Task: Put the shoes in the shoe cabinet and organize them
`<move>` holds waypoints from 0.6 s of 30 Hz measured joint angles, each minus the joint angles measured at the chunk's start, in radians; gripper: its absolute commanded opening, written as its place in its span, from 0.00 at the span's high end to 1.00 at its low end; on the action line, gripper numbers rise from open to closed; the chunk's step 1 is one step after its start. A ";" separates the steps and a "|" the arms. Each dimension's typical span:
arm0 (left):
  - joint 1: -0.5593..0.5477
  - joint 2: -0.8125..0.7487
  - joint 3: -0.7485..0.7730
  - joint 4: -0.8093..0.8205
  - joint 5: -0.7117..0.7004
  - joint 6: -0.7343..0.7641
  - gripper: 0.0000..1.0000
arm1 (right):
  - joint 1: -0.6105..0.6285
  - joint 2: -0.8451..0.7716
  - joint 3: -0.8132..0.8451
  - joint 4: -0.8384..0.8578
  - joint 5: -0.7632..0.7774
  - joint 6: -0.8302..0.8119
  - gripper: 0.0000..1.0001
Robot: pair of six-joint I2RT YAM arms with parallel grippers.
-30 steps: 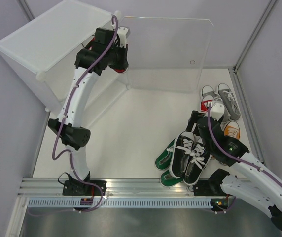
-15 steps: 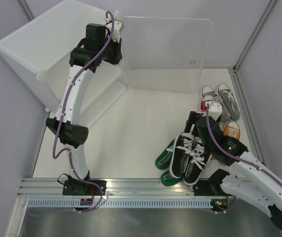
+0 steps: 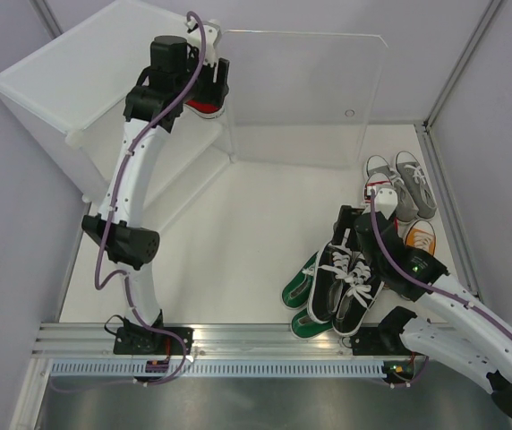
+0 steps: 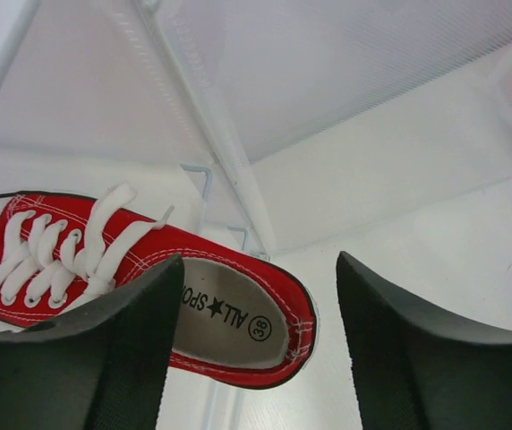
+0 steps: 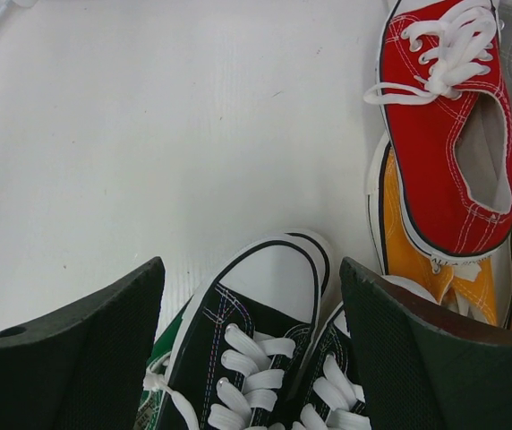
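Note:
A red shoe point(image 4: 50, 260) lies on a shelf inside the white shoe cabinet point(image 3: 77, 67). My left gripper point(image 4: 256, 269) hovers open just above the shoe's heel, and its fingers do not clamp it. From above, that gripper point(image 3: 204, 88) is at the cabinet's open front with the red shoe point(image 3: 206, 108) under it. My right gripper point(image 5: 249, 269) is open over the toe of a black shoe point(image 5: 247, 331). The remaining shoes lie on the floor at the right: a black pair point(image 3: 345, 282), green point(image 3: 302, 288), orange point(image 3: 420, 237), grey point(image 3: 405, 184) and one red point(image 5: 444, 134).
The clear door panel point(image 3: 301, 90) stands open along the back. White shelf edges and a post point(image 4: 211, 134) run close behind the left gripper. Purple walls close in both sides, and a metal rail point(image 3: 238, 345) crosses the near edge.
The left arm carried the red shoe deeper into the cabinet, then its jaws opened and let it go. The right arm has stayed still.

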 measured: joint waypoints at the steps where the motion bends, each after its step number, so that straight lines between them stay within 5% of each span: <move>1: 0.000 -0.003 -0.004 0.006 -0.002 -0.005 0.22 | 0.000 0.000 0.000 0.001 -0.008 -0.006 0.17; 7: 0.000 -0.084 -0.085 0.035 -0.025 -0.069 0.01 | 0.000 0.000 0.001 0.029 -0.072 -0.063 0.18; 18: -0.109 -0.318 -0.262 0.079 -0.201 -0.282 0.00 | 0.000 0.010 0.006 0.087 -0.168 -0.127 0.18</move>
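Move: The placed red shoe lies on the cabinet shelf about 8 cm left of the left hand, 3 cm ahead and 5 cm below; the open clear door is some 16 cm right, 8 cm ahead, its middle 18 cm below. Under the right hand, the left black shoe's middle is about 8 cm back, 3 cm left and 13 cm below, the right black shoe 8 cm back and 5 cm right. The other red shoe is roughly 11 cm ahead, 12 cm right. The red shoe, already loose, is left on the shelf: the left fingers spread from partly to fully open as the hand backs out of the cabinet, about 8 cm back and 6 cm up, picking up speed, rolling left side down and swinging a little counter-clockwise. The right hand, open and empty, drifts 3 cm left above the black toes, away from the other red shoe, turning some 10 degrees counter-clockwise. ##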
